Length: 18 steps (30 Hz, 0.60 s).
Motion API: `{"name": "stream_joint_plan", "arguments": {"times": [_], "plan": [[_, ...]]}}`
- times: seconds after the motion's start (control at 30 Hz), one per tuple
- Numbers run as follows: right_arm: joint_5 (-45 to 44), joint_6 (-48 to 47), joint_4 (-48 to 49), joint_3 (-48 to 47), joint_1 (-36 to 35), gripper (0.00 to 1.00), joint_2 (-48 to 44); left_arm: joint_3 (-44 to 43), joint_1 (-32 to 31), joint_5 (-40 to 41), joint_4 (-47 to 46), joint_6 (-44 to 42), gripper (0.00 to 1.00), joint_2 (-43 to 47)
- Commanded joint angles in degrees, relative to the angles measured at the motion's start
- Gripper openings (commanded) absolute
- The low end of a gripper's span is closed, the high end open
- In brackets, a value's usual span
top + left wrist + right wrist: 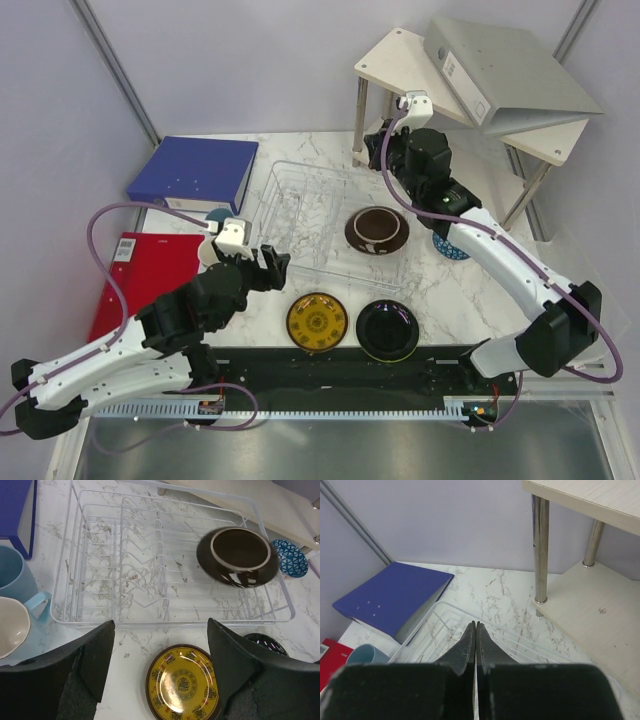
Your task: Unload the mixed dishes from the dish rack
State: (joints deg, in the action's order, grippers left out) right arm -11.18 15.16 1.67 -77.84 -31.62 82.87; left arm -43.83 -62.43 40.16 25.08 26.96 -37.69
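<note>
The wire dish rack [300,200] stands mid-table. A dark dish [377,230] lies bottom-up at its right end, also seen in the left wrist view [237,555]. In front of the rack, a yellow patterned plate [317,322] and a glossy black plate [387,329] lie on the table. A small blue patterned dish [452,247] sits right of the rack. A light-blue mug [15,575] and a white-lined mug [10,625] stand to its left. My left gripper [268,268] hangs open over the rack's front left corner. My right gripper [475,626] is shut on nothing, above the rack's far right corner.
A blue binder [195,172] lies at the back left and a red folder [130,275] at the left edge. A white two-tier shelf [400,60] with a grey binder [500,70] on top stands at the back right; its metal legs [539,550] are close to my right gripper.
</note>
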Motion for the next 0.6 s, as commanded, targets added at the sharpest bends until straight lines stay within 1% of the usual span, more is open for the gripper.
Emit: {"name": "stream_joint_plan", "arguments": {"times": [0.0, 0.23, 0.57], "plan": [[3.3, 3.2, -1.5, 3.0, 0.1, 0.00, -1.7, 0.4, -0.1, 0.6, -4.5, 0.1, 0.80, -1.5], [3.4, 4.3, -1.5, 8.8, 0.1, 0.00, -1.8, 0.6, -0.1, -0.1, -5.0, 0.6, 0.80, -2.6], [2.1, 6.8, -4.6, 12.8, 0.1, 0.00, -2.1, 1.3, -0.1, -0.2, -5.5, 0.3, 0.80, -3.3]]}}
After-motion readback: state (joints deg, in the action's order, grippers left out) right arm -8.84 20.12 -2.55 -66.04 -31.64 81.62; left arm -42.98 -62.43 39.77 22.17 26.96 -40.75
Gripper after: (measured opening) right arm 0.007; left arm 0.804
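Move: The brown bowl is loose above the right part of the dish rack, nearly straight beneath the right hand, about 1 cm ahead and 24 cm down. From that hand the black plate lies some 17 cm back and 4 cm right, the yellow plate 15 cm back and 11 cm left, and the blue patterned bowl 6 cm ahead and 18 cm right, all roughly 33 cm below. From the left hand the brown bowl is about 24 cm ahead, 19 cm right and 13 cm down. Empty and shut, the right gripper sinks about 10 cm towards the rack, easing slightly back, fingers tipping down. ##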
